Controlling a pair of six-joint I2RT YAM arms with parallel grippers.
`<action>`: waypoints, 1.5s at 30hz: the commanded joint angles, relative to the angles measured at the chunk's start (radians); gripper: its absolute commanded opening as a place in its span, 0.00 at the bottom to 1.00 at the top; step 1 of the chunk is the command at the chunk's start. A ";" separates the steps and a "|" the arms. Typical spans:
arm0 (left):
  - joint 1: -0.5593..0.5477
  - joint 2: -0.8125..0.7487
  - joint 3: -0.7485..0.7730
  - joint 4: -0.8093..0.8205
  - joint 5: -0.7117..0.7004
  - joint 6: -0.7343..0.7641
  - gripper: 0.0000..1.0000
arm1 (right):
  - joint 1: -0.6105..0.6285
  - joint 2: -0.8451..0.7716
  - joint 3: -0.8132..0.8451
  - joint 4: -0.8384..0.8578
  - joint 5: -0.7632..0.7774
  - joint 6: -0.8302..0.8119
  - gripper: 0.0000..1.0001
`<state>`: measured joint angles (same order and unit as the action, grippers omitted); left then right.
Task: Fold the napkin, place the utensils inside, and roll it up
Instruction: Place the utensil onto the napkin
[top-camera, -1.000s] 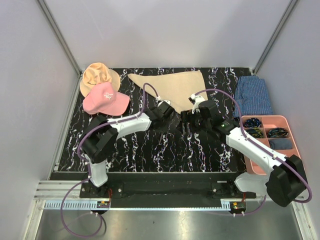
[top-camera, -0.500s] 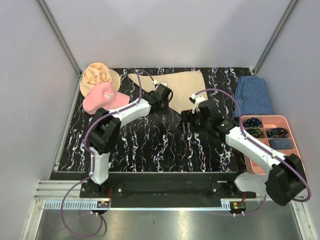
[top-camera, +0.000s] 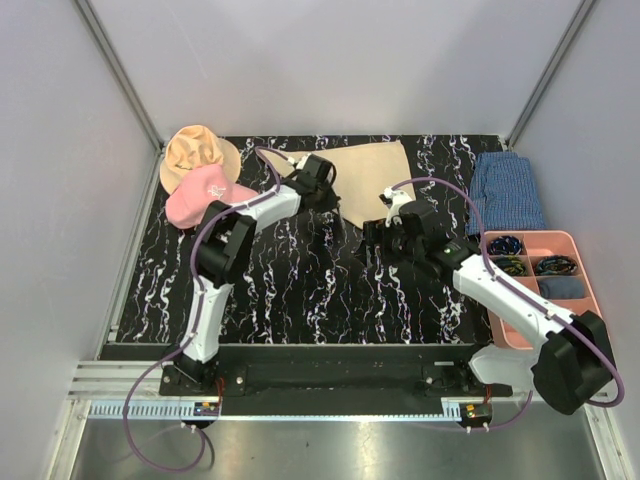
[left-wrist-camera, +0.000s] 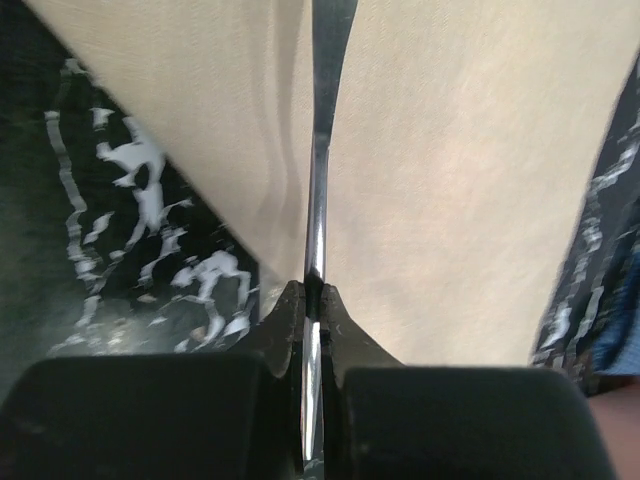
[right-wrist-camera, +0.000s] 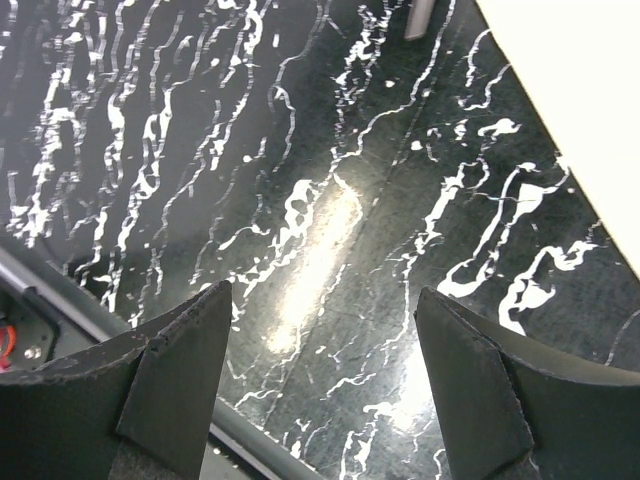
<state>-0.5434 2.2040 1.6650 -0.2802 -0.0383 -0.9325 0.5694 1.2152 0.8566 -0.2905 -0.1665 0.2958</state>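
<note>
The beige napkin (top-camera: 375, 178) lies folded into a triangle at the back middle of the black marble table (top-camera: 290, 290). My left gripper (top-camera: 320, 188) reaches over the napkin's left part. In the left wrist view the left gripper (left-wrist-camera: 313, 293) is shut on a thin shiny metal utensil (left-wrist-camera: 318, 180), which runs straight out from the jaws above the napkin (left-wrist-camera: 450, 200). My right gripper (top-camera: 380, 238) hovers just in front of the napkin. It stands open (right-wrist-camera: 320, 310) over bare table, with a napkin edge (right-wrist-camera: 580, 80) at the upper right. Other utensils are not clearly visible.
A tan floppy hat (top-camera: 198, 150) and a pink cap (top-camera: 208, 197) sit at the back left. A blue checked cloth (top-camera: 508, 190) lies at the back right. In front of it stands a pink compartment tray (top-camera: 590, 285). A grey end (right-wrist-camera: 420, 18) pokes in at the right wrist view's top.
My left arm has swung from the table's middle toward the back, ending over the napkin's left part with the utensil in its jaws. The right arm has stayed put.
</note>
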 joint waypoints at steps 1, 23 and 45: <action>-0.021 0.029 0.113 0.138 0.008 -0.178 0.00 | -0.005 -0.042 -0.008 0.010 -0.056 0.028 0.82; -0.084 0.086 0.097 0.181 -0.252 -0.542 0.00 | -0.005 -0.115 -0.039 0.008 -0.105 0.037 0.82; -0.104 0.129 0.066 0.105 -0.310 -0.701 0.00 | -0.005 -0.115 -0.042 0.007 -0.107 0.040 0.83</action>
<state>-0.6327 2.3493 1.7496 -0.1707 -0.2733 -1.5883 0.5690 1.1133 0.8120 -0.2905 -0.2558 0.3309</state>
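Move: The left gripper, already shut on the utensil, is over the napkin's near-left edge; the napkin's middle lies about 7 cm ahead, 6 cm to the right and 4 cm below. The pink cap is some 29 cm to this gripper's left and 2 cm ahead, with the tan hat 32 cm left and 11 cm ahead. From the open right gripper, the napkin's middle is roughly 16 cm ahead, level sideways, 14 cm down. Rightward about 5 cm and forward over the napkin, the left hand first arcs up, then sinks some 5 cm, ending slightly lower than it began. Its wrist turns about 30 degrees counter-clockwise and tilts, swinging the utensil's free end from pointing back to pointing right; the fingers keep their grip. The open right hand eases back and up from the napkin a couple of centimetres. ##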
